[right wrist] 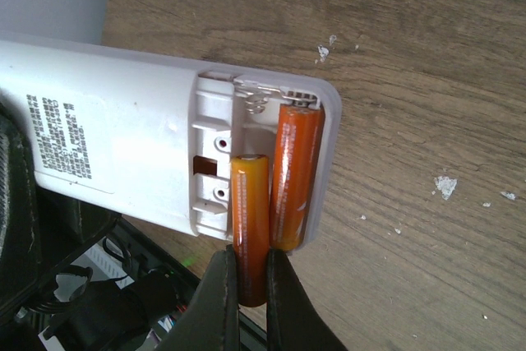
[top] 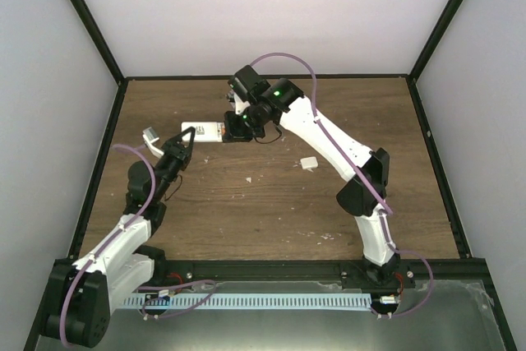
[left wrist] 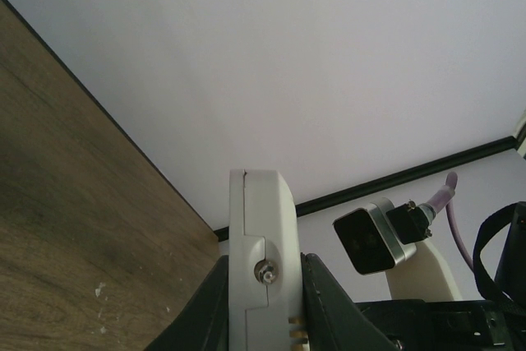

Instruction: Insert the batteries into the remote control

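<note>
The white remote control [top: 205, 131] is held off the table at the back left, its open battery bay [right wrist: 246, 133] facing my right wrist camera. My left gripper [left wrist: 263, 306] is shut on the remote's [left wrist: 261, 236] body, one dark finger on each side. One orange battery [right wrist: 294, 174] lies seated in the bay's outer slot. Beside it, a second orange battery [right wrist: 250, 228] has its upper end in the inner slot and its lower end sticking out past the remote's edge. My right gripper [right wrist: 251, 302] is shut on that lower end. In the top view the right gripper [top: 238, 127] sits at the remote's right end.
A small white square cover piece [top: 309, 163] lies on the wooden table [top: 271, 211] right of centre. The left wrist camera's white mount sits left of the left gripper. White crumbs [top: 249, 178] are scattered mid-table. Black-framed walls [top: 99, 145] enclose the table.
</note>
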`<state>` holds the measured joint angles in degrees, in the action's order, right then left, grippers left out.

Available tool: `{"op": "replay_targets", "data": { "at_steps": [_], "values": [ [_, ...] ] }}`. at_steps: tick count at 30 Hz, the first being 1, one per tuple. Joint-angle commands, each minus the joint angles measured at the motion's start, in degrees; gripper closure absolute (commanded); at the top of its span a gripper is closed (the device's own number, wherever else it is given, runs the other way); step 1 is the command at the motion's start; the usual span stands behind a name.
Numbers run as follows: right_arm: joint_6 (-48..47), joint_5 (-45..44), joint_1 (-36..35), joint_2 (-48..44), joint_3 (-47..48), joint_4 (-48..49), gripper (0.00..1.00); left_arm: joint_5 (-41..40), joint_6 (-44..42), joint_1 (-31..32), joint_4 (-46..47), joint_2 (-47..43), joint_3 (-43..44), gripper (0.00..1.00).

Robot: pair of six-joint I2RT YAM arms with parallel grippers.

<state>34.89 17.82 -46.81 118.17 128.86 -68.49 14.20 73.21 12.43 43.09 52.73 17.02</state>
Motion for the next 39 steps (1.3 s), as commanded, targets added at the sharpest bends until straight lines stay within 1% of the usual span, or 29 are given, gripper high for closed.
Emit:
{"op": "replay_targets", "data": {
  "at_steps": [1,17,21,26,29,33,39],
  "values": [
    [0.6,-0.8,0.5,1.4,1.5,0.3,0.99,1.1,0.1,0.7,3.2,-0.5,0.6,1.0],
    [0.4,-0.5,1.4,3.5,1.7,1.9,0.96,1.5,0.4,1.6,2.3,-0.8,0.1,1.0],
    [0.3,0.3,1.5,3.7,1.7,2.5,0.92,1.5,0.7,1.7,2.3,-0.9,0.4,1.0],
    [0.2,2.0,1.5,3.9,1.6,3.3,0.83,1.4,0.9,1.7,2.4,-0.5,0.4,1.0],
    [0.2,2.2,1.4,3.8,1.6,3.5,0.81,1.3,1.0,1.7,2.4,-0.5,0.4,1.0],
    [0.2,0.7,1.6,2.6,1.7,3.6,0.8,1.0,2.1,1.8,2.8,-0.4,0.2,1.0],
    [-0.8,-2.9,1.5,-2.5,1.4,4.7,0.78,1.0,4.0,1.7,3.0,-0.5,0.7,1.0]
  ]
}}
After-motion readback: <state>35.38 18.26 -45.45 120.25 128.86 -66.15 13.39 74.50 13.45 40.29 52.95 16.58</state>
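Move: The right hand pinches a battery by its near end; the empty slot's middle lies about 2 cm ahead and 1 cm below. The loaded battery sits about 2 cm ahead and 1 cm right of that hand, the remote's middle about 1 cm ahead and 5 cm left. The left hand holds the remote's other end, with the slot some 9 cm to its right, level fore and aft and in height. Right hand feeds its battery about 1.5 cm forward to the spring and lets go, both hands sinking alike. ##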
